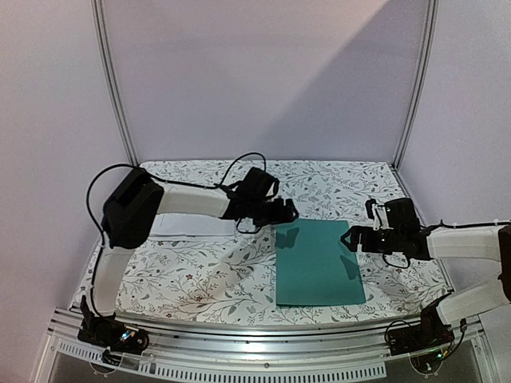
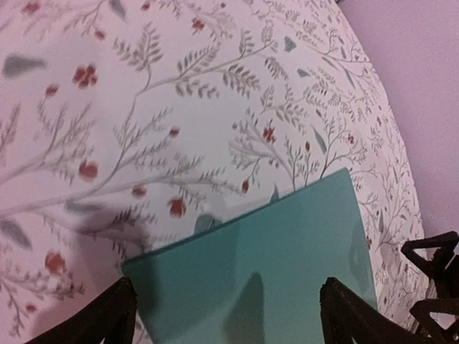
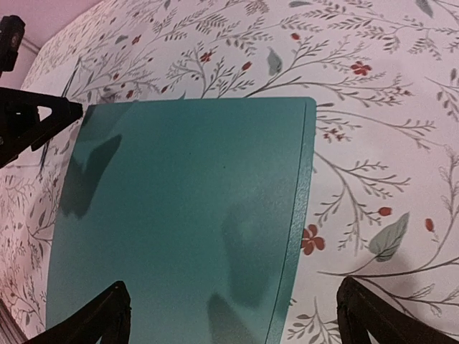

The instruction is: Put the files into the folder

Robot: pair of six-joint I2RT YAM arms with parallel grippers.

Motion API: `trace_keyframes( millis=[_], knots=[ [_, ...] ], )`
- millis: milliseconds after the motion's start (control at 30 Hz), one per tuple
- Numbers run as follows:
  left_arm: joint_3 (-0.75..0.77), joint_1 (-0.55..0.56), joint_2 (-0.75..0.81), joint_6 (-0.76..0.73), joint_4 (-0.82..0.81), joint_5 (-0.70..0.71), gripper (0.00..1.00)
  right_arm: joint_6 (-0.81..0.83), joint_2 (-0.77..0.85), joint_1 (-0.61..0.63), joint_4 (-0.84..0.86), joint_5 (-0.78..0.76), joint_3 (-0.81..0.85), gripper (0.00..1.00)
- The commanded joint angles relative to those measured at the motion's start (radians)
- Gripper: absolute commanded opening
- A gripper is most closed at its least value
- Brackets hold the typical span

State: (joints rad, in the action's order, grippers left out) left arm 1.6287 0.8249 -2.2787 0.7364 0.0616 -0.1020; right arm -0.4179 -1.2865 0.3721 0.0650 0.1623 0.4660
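Note:
The teal folder (image 1: pixel 318 262) lies closed and flat on the flowered cloth, right of centre. The files (image 1: pixel 185 226) show as a white sheet to its left, partly hidden under my left arm. My left gripper (image 1: pixel 289 212) hovers at the folder's far left corner. In the left wrist view that gripper (image 2: pixel 229 324) is open, its fingers spread over the folder (image 2: pixel 272 265) with nothing between them. My right gripper (image 1: pixel 352 238) sits at the folder's right edge. In its own view the right gripper (image 3: pixel 233 326) is open, straddling that edge of the folder (image 3: pixel 179 215).
A flowered tablecloth (image 1: pixel 200 275) covers the table. Metal frame posts (image 1: pixel 113 80) stand at the back corners with purple walls behind. An aluminium rail (image 1: pixel 263 347) carrying both arm bases runs along the near edge.

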Motion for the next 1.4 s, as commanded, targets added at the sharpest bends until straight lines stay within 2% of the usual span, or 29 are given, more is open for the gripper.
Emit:
trace_keyframes(
  millis=[0,133,333,400,467,667,900,1100,1367],
  knots=[
    [0.234,-0.002,-0.051,-0.182,0.219,0.109,0.91,-0.065,0.084,-0.038,-0.063,0.029,-0.006,0.99],
    [0.136,0.081,0.124,-0.399,0.242,0.322,0.93,-0.047,0.18,-0.04,-0.125,-0.006,-0.022,0.99],
    [-0.229,0.327,0.371,-0.86,0.155,0.502,0.91,-0.067,0.223,-0.041,-0.121,-0.002,-0.038,0.99],
    [-0.353,0.412,0.421,-0.98,0.101,0.585,0.91,-0.077,0.219,-0.041,-0.112,0.002,-0.041,0.99],
    [-0.427,0.479,0.446,-1.056,0.094,0.602,0.86,-0.079,0.213,-0.041,-0.108,-0.001,-0.04,0.99],
    [-0.519,0.606,0.446,-1.135,0.08,0.597,0.83,-0.065,0.201,-0.042,-0.114,-0.007,-0.052,0.99],
    [-0.434,0.651,0.327,-1.157,0.107,0.612,0.74,-0.073,0.204,-0.041,-0.103,0.003,-0.077,0.99],
    [-0.377,0.685,0.213,-1.225,0.129,0.753,0.66,-0.063,0.206,-0.042,-0.115,-0.009,-0.063,0.99],
    [-0.348,0.702,0.168,-1.247,0.078,0.899,0.58,-0.067,0.186,-0.042,-0.099,0.008,-0.062,0.99]
  ],
)
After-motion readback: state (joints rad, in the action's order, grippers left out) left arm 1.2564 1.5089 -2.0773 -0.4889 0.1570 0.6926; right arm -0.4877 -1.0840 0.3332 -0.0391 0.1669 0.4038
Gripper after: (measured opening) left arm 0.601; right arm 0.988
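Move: The folder's middle lies about 12 cm back and 5 cm to the right of the left hand, some 4 cm lower; the hand is by its far left corner. Its near edge is roughly 24 cm back and 4 cm right, and the files lie some 33 cm to the left and 3 cm farther out, equally low. From the right hand, above the right edge, the folder's middle is about 10 cm left, 3 cm back and 4 cm down. Arcing up about 10 cm and then back over the folder, the left hand sweeps some 26 cm from the far left corner to the near edge and sinks low there, rolling roughly 100 degrees clockwise as its fingers narrow part way, one on either side of that edge. The right hand rises about 4 cm, sinks half of that again and eases slightly back and right, fingers wide open. ##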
